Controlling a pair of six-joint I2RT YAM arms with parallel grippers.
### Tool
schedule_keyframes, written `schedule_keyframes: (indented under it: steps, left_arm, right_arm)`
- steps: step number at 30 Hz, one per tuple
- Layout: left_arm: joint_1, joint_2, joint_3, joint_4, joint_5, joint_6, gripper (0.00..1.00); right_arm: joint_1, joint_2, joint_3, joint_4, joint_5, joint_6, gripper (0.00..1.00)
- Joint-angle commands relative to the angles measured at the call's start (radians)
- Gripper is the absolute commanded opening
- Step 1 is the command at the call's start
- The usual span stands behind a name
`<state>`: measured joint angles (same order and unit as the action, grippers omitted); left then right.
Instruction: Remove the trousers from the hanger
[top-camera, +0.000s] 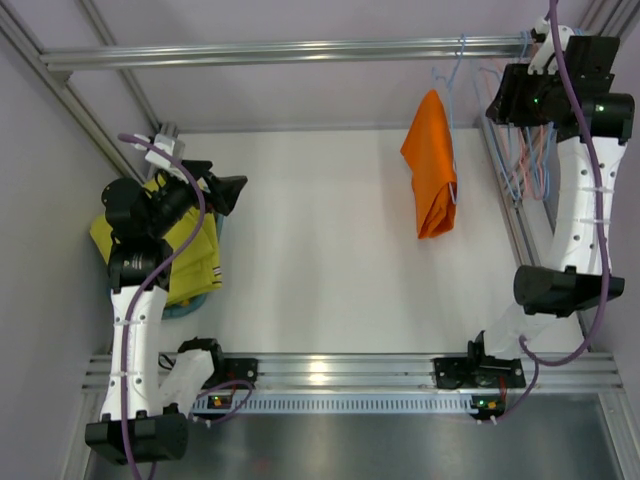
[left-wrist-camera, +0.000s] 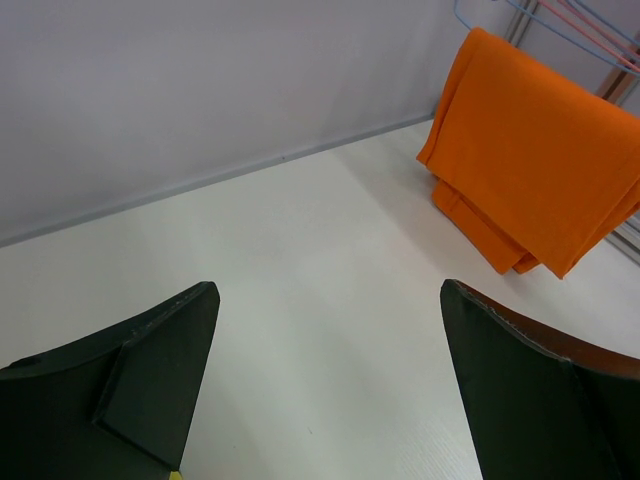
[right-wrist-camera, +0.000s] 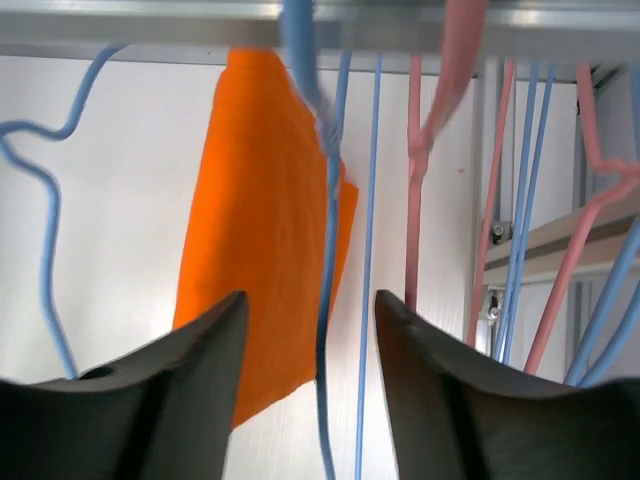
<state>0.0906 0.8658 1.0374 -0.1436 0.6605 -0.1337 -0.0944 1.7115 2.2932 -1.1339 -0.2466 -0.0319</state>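
Observation:
The orange trousers (top-camera: 430, 170) hang folded over a blue hanger (top-camera: 455, 70) on the top rail, also visible in the left wrist view (left-wrist-camera: 530, 160) and right wrist view (right-wrist-camera: 260, 220). My right gripper (top-camera: 497, 103) is up at the rail just right of them. Its jaws (right-wrist-camera: 310, 297) stand apart with the hanger's thin blue wires (right-wrist-camera: 330, 250) running between them, untouched. The mustard yellow-green trousers (top-camera: 195, 260) lie on the table at the left, partly under my left arm. My left gripper (top-camera: 235, 192) is wide open over bare table (left-wrist-camera: 330, 290), holding nothing.
An aluminium rail (top-camera: 300, 50) crosses the back. Several spare blue and pink hangers (top-camera: 525, 165) crowd its right end near the frame post (right-wrist-camera: 520, 200). A teal edge (top-camera: 185, 308) shows under the mustard pile. Grey walls close in on the left and back.

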Motion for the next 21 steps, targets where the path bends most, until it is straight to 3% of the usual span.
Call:
schedule_keyframes:
  steps: [1,7,12,13,17,21]
  left_arm:
    - [0.000,-0.010,0.004,0.018,0.001,-0.024,0.98]
    - [-0.002,0.033,0.021,-0.031,-0.004,-0.052,0.98]
    - [-0.002,0.091,0.064,-0.106,-0.027,-0.061,0.99]
    - [0.000,0.108,0.076,-0.160,-0.042,-0.063,0.99]
    - [-0.002,0.199,0.171,-0.339,-0.038,-0.031,0.98]
    - [0.000,0.311,0.318,-0.536,-0.039,0.023,0.98]
  right_arm:
    - [0.004,-0.148,-0.072,0.051,-0.029,0.006,0.57]
    - [0.002,-0.340,-0.279,0.114,-0.115,0.009,0.83]
    - [0.002,-0.495,-0.423,0.167,-0.172,-0.002,0.93]
    - [0.002,-0.518,-0.481,0.177,-0.193,-0.003,0.99]
    - [0.002,-0.621,-0.630,0.217,-0.356,-0.013,1.00]
    - [0.004,-0.711,-0.764,0.255,-0.407,-0.011,0.99]
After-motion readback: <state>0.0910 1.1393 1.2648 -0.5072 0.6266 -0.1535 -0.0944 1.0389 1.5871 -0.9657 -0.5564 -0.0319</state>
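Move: The orange trousers hang about 10 cm to the right hand's left, roughly level with it fore and aft and 20 cm lower. The emptied blue hanger hangs between its half-open fingers, the clothes bar runs some 7 cm ahead and a little above, and pink hangers hang 5 cm to its right. From the left hand the trousers are about 38 cm right, 10 cm ahead and 18 cm below; the yellow trousers in the basket lie 13 cm left, 3 cm back and 30 cm down. Back from the bar and the hung blue hanger, the right hand withdraws about 16 cm, increasingly drifting left, rising slightly then sinking again, while its half-open fingers spread wide and the wrist turns some 15 degrees counter-clockwise. The left hand, empty and open, sinks about 5 cm and eases forward, its fingers tipping down. ##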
